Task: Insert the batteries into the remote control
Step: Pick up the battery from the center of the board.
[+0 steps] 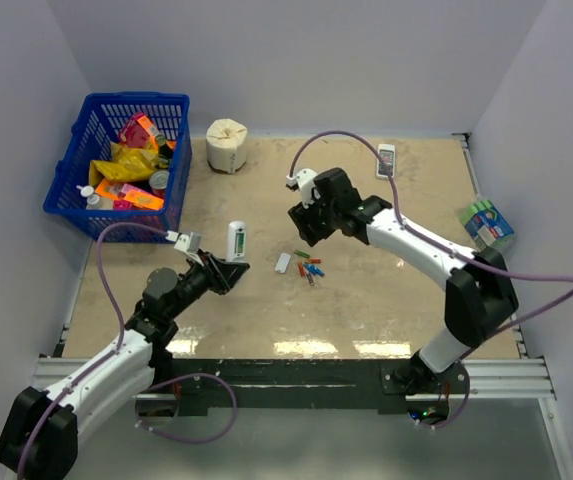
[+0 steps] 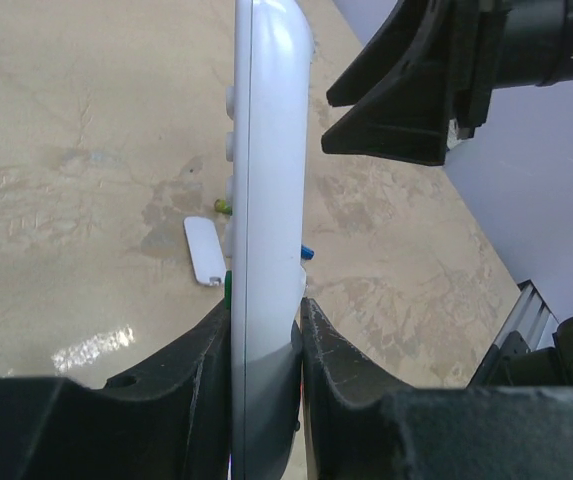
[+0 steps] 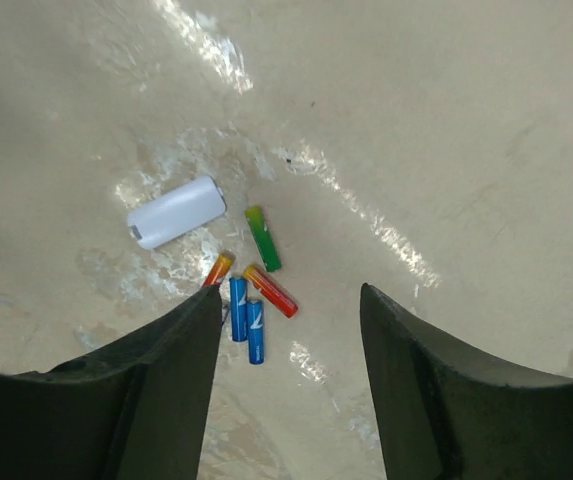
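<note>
The silver-white remote control point(image 1: 236, 240) stands on edge, and my left gripper point(image 1: 228, 268) is shut on its lower end. In the left wrist view the remote point(image 2: 266, 180) rises between the two fingers of that gripper point(image 2: 266, 320). The batteries point(image 1: 309, 268) lie loose on the table: a green one point(image 3: 263, 238), a red-orange one point(image 3: 270, 291), two blue ones point(image 3: 246, 318) and an orange one point(image 3: 218, 269) partly behind a finger. Beside them lies a small white cover point(image 3: 177, 212). My right gripper point(image 3: 291, 292) hangs open above the batteries, holding nothing.
A blue basket point(image 1: 134, 99) of snack packs stands at the back left, with a pale roll point(image 1: 227, 145) next to it. A short white handset point(image 1: 386, 160) lies at the back right. A green-blue pack point(image 1: 488, 222) sits off the right edge.
</note>
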Robot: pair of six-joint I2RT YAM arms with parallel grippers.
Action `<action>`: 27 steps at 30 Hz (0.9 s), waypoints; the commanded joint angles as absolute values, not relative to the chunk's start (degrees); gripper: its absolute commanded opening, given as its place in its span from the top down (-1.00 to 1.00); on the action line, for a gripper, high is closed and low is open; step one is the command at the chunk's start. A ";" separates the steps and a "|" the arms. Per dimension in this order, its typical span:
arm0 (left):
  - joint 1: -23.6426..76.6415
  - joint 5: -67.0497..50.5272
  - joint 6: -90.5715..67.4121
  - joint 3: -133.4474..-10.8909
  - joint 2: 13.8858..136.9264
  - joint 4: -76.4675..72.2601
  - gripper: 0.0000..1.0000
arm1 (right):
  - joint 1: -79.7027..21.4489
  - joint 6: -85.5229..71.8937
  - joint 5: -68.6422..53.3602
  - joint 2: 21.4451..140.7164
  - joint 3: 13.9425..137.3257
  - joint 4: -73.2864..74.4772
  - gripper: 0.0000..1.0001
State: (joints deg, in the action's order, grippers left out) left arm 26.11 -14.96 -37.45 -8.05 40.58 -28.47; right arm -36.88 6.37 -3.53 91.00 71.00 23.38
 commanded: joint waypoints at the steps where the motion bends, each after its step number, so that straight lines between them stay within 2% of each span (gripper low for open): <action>1: 25.75 -12.92 -41.91 -5.20 40.25 -34.70 1.00 | -37.00 4.83 -1.93 96.75 74.71 28.74 -0.13; 8: 25.75 -14.41 -44.65 -5.18 41.66 -37.27 1.00 | -36.83 6.06 -4.83 103.96 77.78 29.27 0.19; 13: 25.75 -13.98 -43.77 -6.15 41.04 -35.34 1.00 | -37.00 6.33 -6.06 106.96 79.89 29.79 0.27; 21: 25.75 -14.85 -41.49 -8.43 42.89 -33.49 1.00 | -36.91 6.15 -5.10 110.04 82.00 30.85 0.28; 27: 25.66 -15.64 -40.52 -9.67 44.21 -33.14 1.00 | -37.00 6.68 -4.22 111.97 82.71 31.46 0.45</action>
State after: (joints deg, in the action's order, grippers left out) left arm 26.00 -14.79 -42.44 -6.68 43.83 -30.98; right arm -36.80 6.28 -4.34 111.55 80.09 30.13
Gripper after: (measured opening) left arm 0.317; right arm 0.287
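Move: The green battery on the board lies about 15 cm below the right hand, some 2 cm ahead and 3 cm to its left. The white battery cover is about 6 cm farther left of that battery and 3 cm nearer the base; the red battery is some 3 cm to the battery's right and 2 cm nearer. The blue pair lies about 3 cm back of the right hand. From the left hand, the green battery is roughly 8 cm ahead, 19 cm right, 15 cm down. Drop the right gripper about 10 cm almost straight down towards the green battery, quickly at first, then easing over the last centimetre or two, tipping the fingers some 15 to 20 degrees steeper. Narrow them on the way to roughly half their gap, still open and short of touching. Keep the remote gripped in the left hand, letting it sink a centimetre or so. ##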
